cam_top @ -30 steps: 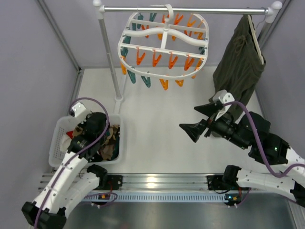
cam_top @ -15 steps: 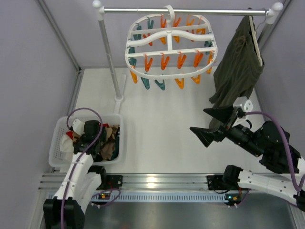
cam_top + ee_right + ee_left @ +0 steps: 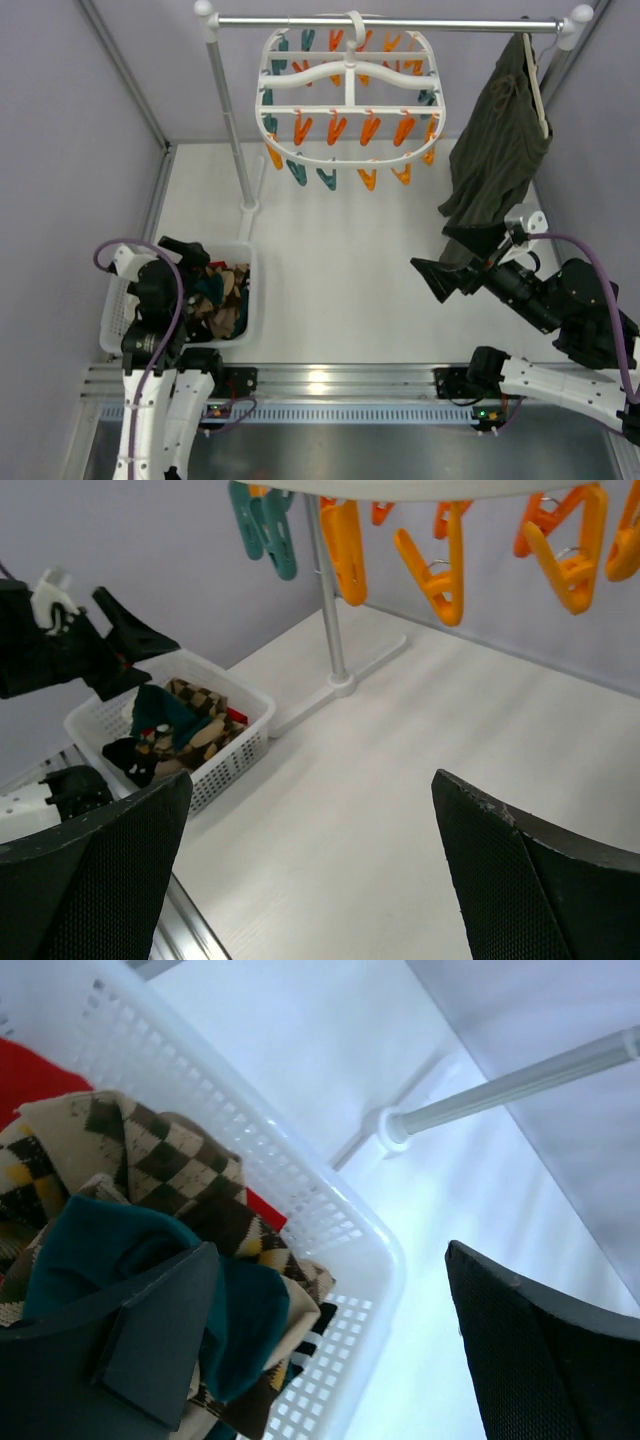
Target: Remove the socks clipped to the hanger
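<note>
The white oval hanger [image 3: 348, 95] hangs from the rail by its hook, with orange and teal clips [image 3: 435, 575] and no sock on any clip I can see. The socks [image 3: 218, 295] lie heaped in the white basket [image 3: 112, 322]: argyle ones [image 3: 150, 1150] and a teal one [image 3: 110, 1240]. My left gripper [image 3: 165, 255] hovers open over the basket's back part, nothing between its fingers [image 3: 150, 1340]. My right gripper [image 3: 455, 258] is open and empty above the table's right side, below the olive garment [image 3: 500, 140].
The rack's upright pole [image 3: 232, 120] and its foot [image 3: 340, 685] stand just behind the basket. The olive garment hangs at the rail's right end, close to my right arm. Grey walls close in both sides. A metal rail [image 3: 320, 380] runs along the near edge.
My left gripper has opened and moved a little to the left. My right arm has pulled back to the right. The hanger has swung from tilted to nearly level.
</note>
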Tool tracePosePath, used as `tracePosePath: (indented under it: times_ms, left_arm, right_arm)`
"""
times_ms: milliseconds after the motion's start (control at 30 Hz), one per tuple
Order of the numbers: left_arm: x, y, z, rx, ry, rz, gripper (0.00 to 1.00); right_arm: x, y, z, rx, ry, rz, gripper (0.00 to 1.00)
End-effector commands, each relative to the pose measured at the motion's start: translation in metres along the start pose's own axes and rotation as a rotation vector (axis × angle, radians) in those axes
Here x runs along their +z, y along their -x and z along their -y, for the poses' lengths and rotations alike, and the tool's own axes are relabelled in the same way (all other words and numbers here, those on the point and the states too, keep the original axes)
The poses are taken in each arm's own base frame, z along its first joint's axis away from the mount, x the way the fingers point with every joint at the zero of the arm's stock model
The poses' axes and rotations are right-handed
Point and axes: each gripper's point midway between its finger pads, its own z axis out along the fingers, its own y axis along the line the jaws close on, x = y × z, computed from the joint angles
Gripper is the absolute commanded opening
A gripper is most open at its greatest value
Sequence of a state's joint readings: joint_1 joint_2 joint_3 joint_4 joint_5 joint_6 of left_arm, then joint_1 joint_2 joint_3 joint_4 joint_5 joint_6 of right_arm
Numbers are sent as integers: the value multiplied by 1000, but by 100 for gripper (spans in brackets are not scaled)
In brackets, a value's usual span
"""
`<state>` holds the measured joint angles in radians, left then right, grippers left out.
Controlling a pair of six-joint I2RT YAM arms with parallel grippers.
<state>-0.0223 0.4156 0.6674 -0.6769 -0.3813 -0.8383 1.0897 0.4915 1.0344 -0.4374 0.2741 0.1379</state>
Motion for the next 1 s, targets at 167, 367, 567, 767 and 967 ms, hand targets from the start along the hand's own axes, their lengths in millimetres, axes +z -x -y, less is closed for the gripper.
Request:
tracePosePath:
  times_ms: [167, 367, 567, 767, 967]
  left_arm:
    - [-58, 18, 72, 319, -375, -121, 98]
    - [-106, 32, 87, 573, -544, -127, 99]
    - [-120, 60, 69, 585, -464, 19, 99]
    - [-136, 62, 68, 567, -520, 54, 99]
    - [-139, 61, 64, 566, -534, 75, 99]
  right_arm:
    - [-22, -4, 64, 0, -358, -23, 99]
    - [-55, -12, 103, -39, -584, -91, 100]
    - [-88, -13, 127, -100, -703, -119, 100]
    - [-111, -23, 140, -82, -752, -107, 99]
    - [-113, -31, 136, -48, -697, -68, 99]
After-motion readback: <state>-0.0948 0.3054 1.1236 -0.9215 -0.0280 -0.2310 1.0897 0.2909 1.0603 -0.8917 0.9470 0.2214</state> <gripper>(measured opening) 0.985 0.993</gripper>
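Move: The dropped teal sock lies almost straight under the left gripper, about 17 cm down and 1 cm forward and right; the basket's middle is some 5 cm left, level fore and aft, 18 cm down. From the right gripper the sock is about 47 cm left, 8 ahead and 36 below; the emptied clip hanger is centred some 29 cm ahead, 15 left and 10 above, and the trousers hang about 29 ahead, 16 right, 3 below. Raise the empty left gripper about 13 cm away from the teal sock, then draw it back towards the base, drifting right and turning clockwise some 30 degrees, fingers still wide open. Meanwhile swing the open right gripper about 16 cm right, sinking slightly and turning clockwise until it faces the trousers; touch nothing with either hand. ##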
